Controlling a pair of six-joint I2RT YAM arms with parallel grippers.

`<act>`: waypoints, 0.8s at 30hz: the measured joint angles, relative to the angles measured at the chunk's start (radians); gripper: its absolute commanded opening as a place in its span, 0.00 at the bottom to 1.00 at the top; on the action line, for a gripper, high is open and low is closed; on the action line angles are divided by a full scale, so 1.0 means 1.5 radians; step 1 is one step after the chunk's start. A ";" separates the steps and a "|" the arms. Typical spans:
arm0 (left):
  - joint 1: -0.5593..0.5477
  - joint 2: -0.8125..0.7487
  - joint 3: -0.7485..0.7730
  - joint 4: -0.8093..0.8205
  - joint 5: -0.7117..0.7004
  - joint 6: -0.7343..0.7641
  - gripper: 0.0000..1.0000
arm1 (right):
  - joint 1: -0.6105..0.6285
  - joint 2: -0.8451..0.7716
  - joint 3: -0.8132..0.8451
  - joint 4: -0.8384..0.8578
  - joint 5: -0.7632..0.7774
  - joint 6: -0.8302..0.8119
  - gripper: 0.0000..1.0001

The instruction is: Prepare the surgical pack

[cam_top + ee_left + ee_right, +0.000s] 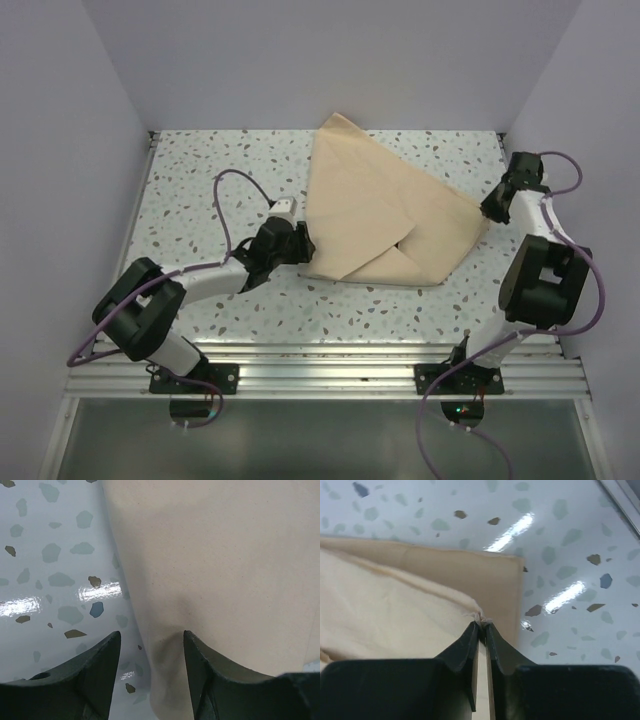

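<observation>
The surgical pack shows as a beige cloth (385,215) lying partly folded on the speckled table, with flaps overlapping near its front edge. My left gripper (303,243) sits at the cloth's left edge. In the left wrist view it (151,637) stands open, one finger over the cloth (225,555), the other over bare table, and the cloth's edge runs between them. My right gripper (490,210) is at the cloth's right corner. In the right wrist view it (483,625) is shut on a bunched tip of the cloth (395,610), lifted slightly above a lower layer.
The white speckled table (200,180) is walled on the left, right and back. An aluminium rail (330,360) carrying both arm bases runs along the near edge. Purple cables loop off each arm.
</observation>
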 measured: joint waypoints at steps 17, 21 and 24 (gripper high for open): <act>0.000 -0.001 0.008 0.003 0.032 0.024 0.55 | -0.046 0.127 0.000 0.039 0.013 -0.006 0.46; 0.000 -0.001 0.008 0.004 0.042 0.029 0.55 | -0.055 0.138 0.000 0.049 0.013 -0.007 0.50; 0.000 -0.001 0.008 0.004 0.050 0.031 0.55 | -0.058 0.149 0.000 0.060 0.011 -0.007 0.50</act>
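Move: The right hand still has the upper layer's corner of the cloth between its fingertips. The matching corner of the lower layer lies on the table some 10 cm below, about 5 cm to its right and 2 cm ahead; the bundle's near right corner is around 12 cm back, 6 cm left, equally low. The table's right rim runs roughly 12 cm to the right, level with it. From the left hand, that lower corner is about 39 cm right, 6 cm ahead and 5 cm below. Down, mostly, and a bit to the right: the right hand sinks some 8 cm towards the lower layer's corner and shifts about 4 cm right, quickly at first and then easing. Right at the start its fingers open to about half and let go of the upper corner; the wrist tips the fingers about 10 degrees further down, so that they end spread close above the cloth's edge. ##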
